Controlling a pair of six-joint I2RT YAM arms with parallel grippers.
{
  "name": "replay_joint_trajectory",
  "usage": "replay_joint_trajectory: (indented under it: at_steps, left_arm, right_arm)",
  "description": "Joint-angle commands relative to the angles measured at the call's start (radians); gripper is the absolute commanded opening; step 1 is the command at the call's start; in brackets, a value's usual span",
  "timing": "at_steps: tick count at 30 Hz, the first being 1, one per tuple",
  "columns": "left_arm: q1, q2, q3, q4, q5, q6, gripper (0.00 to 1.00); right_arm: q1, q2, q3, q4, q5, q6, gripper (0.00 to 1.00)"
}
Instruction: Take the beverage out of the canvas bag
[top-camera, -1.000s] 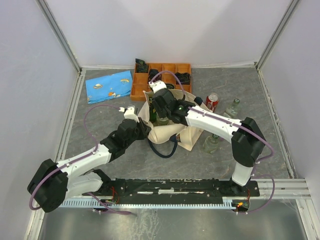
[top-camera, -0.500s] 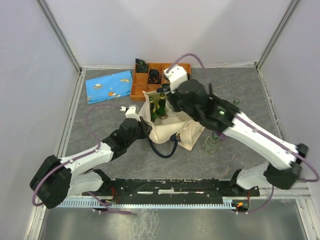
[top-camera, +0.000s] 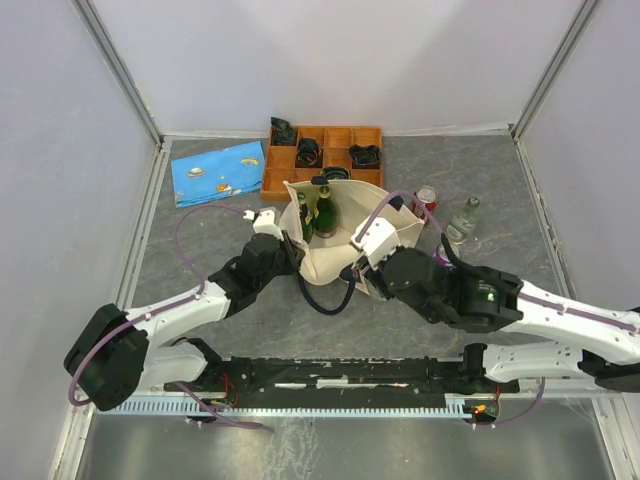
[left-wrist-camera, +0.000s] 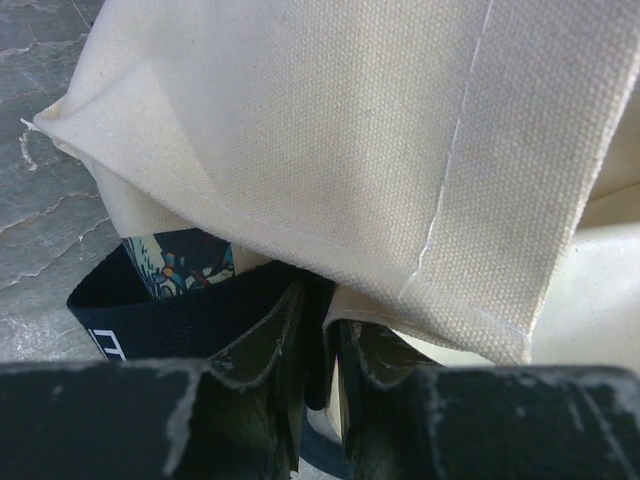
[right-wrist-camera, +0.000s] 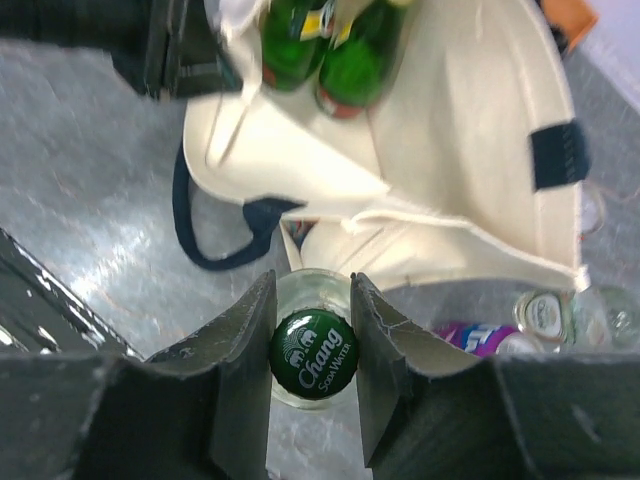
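The cream canvas bag (top-camera: 335, 262) stands open mid-table, with two green bottles (top-camera: 321, 212) upright inside. My left gripper (left-wrist-camera: 318, 312) is shut on the bag's near rim, pinching cream canvas and the navy strap (left-wrist-camera: 150, 320); from above it sits at the bag's left side (top-camera: 289, 251). The beverage, a clear glass bottle with a green "Chang" cap (right-wrist-camera: 313, 358), hangs in my right gripper (right-wrist-camera: 312, 292), which is shut on its neck, in the air outside the bag's near edge (right-wrist-camera: 470, 130). From above, the right arm (top-camera: 470, 295) hides that bottle.
An orange compartment tray (top-camera: 325, 155) and a blue patterned pouch (top-camera: 218, 172) lie at the back. Right of the bag stand a red can (top-camera: 425, 199) and a clear bottle (top-camera: 463, 219). A purple can (right-wrist-camera: 480, 336) and another capped bottle (right-wrist-camera: 545, 310) sit below the right gripper.
The right gripper has risen out of the bag with the bottle and pulled back toward the near side. The left gripper has kept its hold on the bag.
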Motion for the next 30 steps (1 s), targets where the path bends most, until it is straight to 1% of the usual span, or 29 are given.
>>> replay_joint_trajectory:
  at_steps: [1, 7, 20, 25, 29, 30]
  left_arm:
    - [0.020, -0.033, -0.008, -0.017, -0.148, 0.060, 0.24]
    - [0.021, -0.073, -0.032, -0.034, -0.162, 0.047, 0.24]
    - [0.021, -0.064, -0.032, -0.045, -0.120, 0.017, 0.24]
    - [0.021, -0.072, -0.034, -0.058, -0.112, 0.015, 0.24]
    - [0.021, -0.076, -0.040, -0.059, -0.111, 0.011, 0.24]
    - [0.021, -0.076, -0.041, -0.059, -0.109, 0.010, 0.24]
  right_arm:
    - [0.032, -0.051, -0.036, 0.075, 0.115, 0.101, 0.00]
    - [0.035, -0.077, -0.177, 0.137, 0.151, 0.153, 0.00]
    - [0.029, -0.164, -0.401, 0.195, 0.153, 0.359, 0.00]
    - [0.005, -0.158, -0.465, 0.236, 0.137, 0.408, 0.00]
    - [-0.042, -0.147, -0.510, 0.272, 0.085, 0.435, 0.00]
    - [-0.053, -0.145, -0.520, 0.281, 0.075, 0.439, 0.02]
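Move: Over the near right corner of the canvas bag, the right hand already holds the soda bottle by its cap; the bare table spot for it lies about 31 cm below, 4 cm to the right and 1 cm back. From this hand the canvas bag is 16 cm ahead and 9 cm left, the clear bottle 5 cm ahead and 9 cm right, the purple can 12 cm ahead and 13 cm right. From the left hand the spot lies roughly 12 cm back, 28 cm right and 12 cm below. Lowering the soda bottle just outside the canvas bag's near right corner, the right hand sinks about 15 cm towards the bare table and edges some 4 cm right, towards the standing clear bottle. Its fingers stay shut round the cap while the wrist turns some 15 degrees clockwise and tips further down. The left hand keeps its pinch on the bag's rim. ##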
